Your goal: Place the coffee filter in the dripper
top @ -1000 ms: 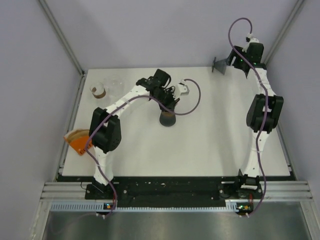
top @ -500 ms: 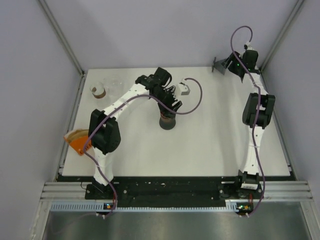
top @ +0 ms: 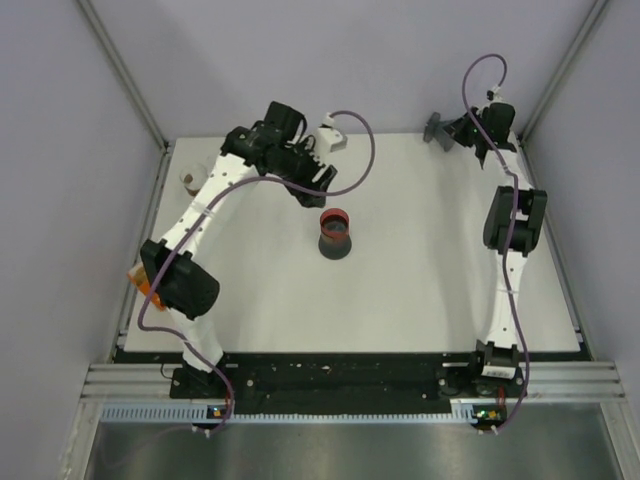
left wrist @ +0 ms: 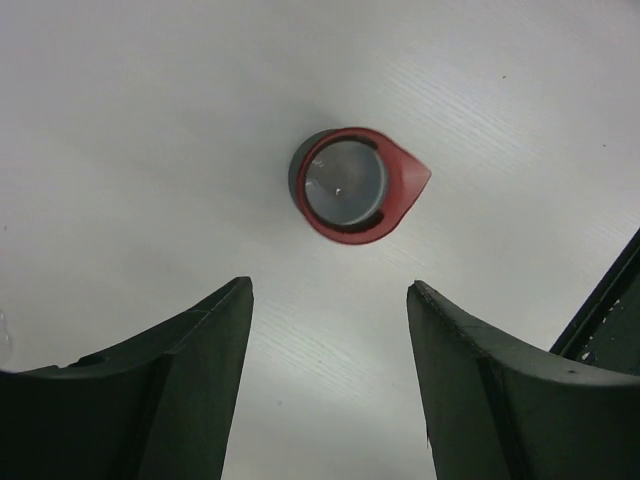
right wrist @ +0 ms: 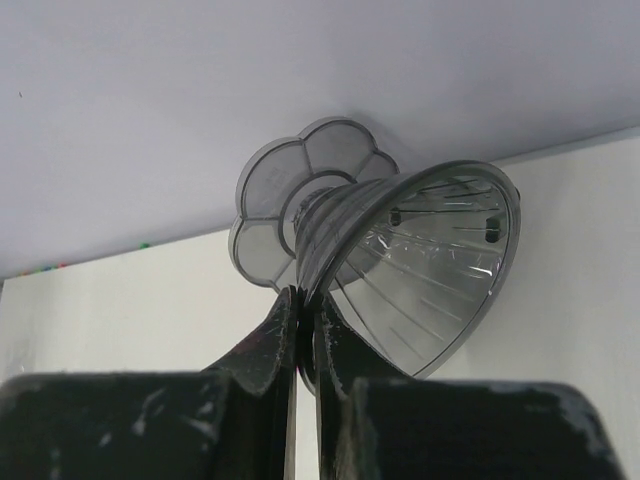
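The dripper is a clear grey cone with a scalloped base, held tipped on its side above the table's far right corner. My right gripper is shut on its rim wall; in the right wrist view the gripper pinches the dripper just below the base. My left gripper is open and empty, raised back-left of a dark cup with a red rim. In the left wrist view the gripper hangs over bare table near that cup. The filter holder is orange, at the left edge, mostly hidden by the left arm.
A small brown and white cup stands at the far left of the table. Grey walls close in the back and both sides. The left arm's purple cable loops over the back middle.
My left gripper has lifted off the red-rimmed cup and swung back and left, leaving the cup standing. My right gripper has held the dripper near the far right corner, shifting slightly.
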Available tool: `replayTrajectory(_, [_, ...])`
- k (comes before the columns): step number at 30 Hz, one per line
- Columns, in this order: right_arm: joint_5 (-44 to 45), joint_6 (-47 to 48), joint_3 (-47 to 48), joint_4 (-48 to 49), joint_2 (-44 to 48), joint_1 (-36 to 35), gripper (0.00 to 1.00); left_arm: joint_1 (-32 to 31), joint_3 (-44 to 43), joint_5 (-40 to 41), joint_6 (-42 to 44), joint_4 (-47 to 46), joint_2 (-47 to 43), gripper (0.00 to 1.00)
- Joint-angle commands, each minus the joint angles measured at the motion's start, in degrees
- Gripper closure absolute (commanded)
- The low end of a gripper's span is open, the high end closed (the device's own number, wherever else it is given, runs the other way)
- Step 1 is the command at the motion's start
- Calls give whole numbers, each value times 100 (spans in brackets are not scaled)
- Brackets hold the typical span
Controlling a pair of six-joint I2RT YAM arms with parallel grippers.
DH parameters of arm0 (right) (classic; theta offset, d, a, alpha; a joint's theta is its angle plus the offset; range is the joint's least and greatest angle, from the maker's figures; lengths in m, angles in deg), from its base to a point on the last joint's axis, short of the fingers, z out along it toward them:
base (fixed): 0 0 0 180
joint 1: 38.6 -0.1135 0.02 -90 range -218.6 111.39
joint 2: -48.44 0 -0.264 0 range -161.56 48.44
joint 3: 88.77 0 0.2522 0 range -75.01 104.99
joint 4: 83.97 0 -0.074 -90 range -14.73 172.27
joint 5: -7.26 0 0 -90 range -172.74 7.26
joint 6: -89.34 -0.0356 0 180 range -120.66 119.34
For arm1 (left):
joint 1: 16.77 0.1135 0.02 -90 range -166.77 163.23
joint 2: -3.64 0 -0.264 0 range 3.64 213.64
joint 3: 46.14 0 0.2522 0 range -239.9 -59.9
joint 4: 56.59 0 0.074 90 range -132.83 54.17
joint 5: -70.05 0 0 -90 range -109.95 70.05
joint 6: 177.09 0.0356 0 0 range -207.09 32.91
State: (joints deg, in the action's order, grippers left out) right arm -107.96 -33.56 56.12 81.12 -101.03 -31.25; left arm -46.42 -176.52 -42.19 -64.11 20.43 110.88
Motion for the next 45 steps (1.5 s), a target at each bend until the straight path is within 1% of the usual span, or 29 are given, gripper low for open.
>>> replayTrajectory(1, [-116,678,-508,133,1084,-32,100,897,314,-34,-399,204,-695,31])
replayTrajectory(2, [-98,924,-666,124,1356,-50,100,1108,402,-104,-487,186,-800,31])
replayTrajectory(4, [-19,1529,-930,-358,1849,-120,100,1530,569,-105,-558,169,-1020,31])
replayTrajectory(8, [270,2856,-1361,-1219,2763,-418,100,2111,1052,-105,-611,2,-1433,30])
replayTrajectory(13, [719,4536,-1713,-2581,3634,-1139,100,2586,1624,-96,-619,-174,-1829,30])
replayTrajectory(16, [842,5222,-1784,-3275,3994,-1604,100,2762,1853,-88,-620,-174,-1961,30])
replayTrajectory(18, [1070,5714,-1758,-3829,4179,-1964,100,2903,2002,-157,-628,-200,-2066,30])
replayTrajectory(22, [1492,6812,-1678,-5024,4575,-2991,100,3210,2248,-228,-646,-306,-2277,30])
replayTrajectory(25, [2123,7604,-2020,-5439,4988,-3835,100,3342,2468,-263,-637,-411,-2462,30])
replayTrajectory(26, [2422,7884,-2082,-5614,5076,-4238,100,3395,2538,-281,-628,-420,-2532,30])
replayTrajectory(29, [3222,8185,-2206,-6097,5121,-4979,100,3475,2723,-246,-593,-473,-2673,29])
replayTrajectory(32, [3523,8239,-1970,-6406,4902,-5375,100,3553,2916,-202,-567,-508,-2822,29])
replayTrajectory(37, [3383,8318,-1214,-6723,4357,-5596,100,3650,3188,-114,-514,-543,-3086,29])
replayTrajectory(41, [3199,8370,-941,-6872,4049,-5762,100,3703,3382,-26,-453,-587,-3262,29])
replayTrajectory(45, [2838,8406,-817,-6908,3961,-5807,100,3738,3479,27,-435,-596,-3288,29])
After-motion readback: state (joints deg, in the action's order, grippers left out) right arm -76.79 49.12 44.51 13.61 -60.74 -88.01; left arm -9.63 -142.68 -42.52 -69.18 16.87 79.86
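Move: The right hand still pinches the dripper at the far edge of the table. The red-rimmed carafe it is taken to lies about 35 cm back, 38 cm to its left and some 4 cm lower. From the left hand, high and open, the packet of coffee filters lies roughly 10 cm back, 43 cm left and 22 cm down. The same carafe is level ahead, 5 cm right and 16 cm below; the glass jug is 22 cm ahead, 34 cm left and 20 cm down. The right hand keeps its pinch on the dripper's rim and swings it nearly 40 cm back and some 30 cm left to the carafe, arching up about 16 cm on the way and easing down a few, while the wrist swings counter-clockwise and rolls its left side down until the fingers point steeply down and the mouth faces up. The left hand clears out of its way, fingers open, sweeping left quickly at first and then slower, and drawing a little back towards the filter packet as it turns some 40 degrees counter-clockwise. ##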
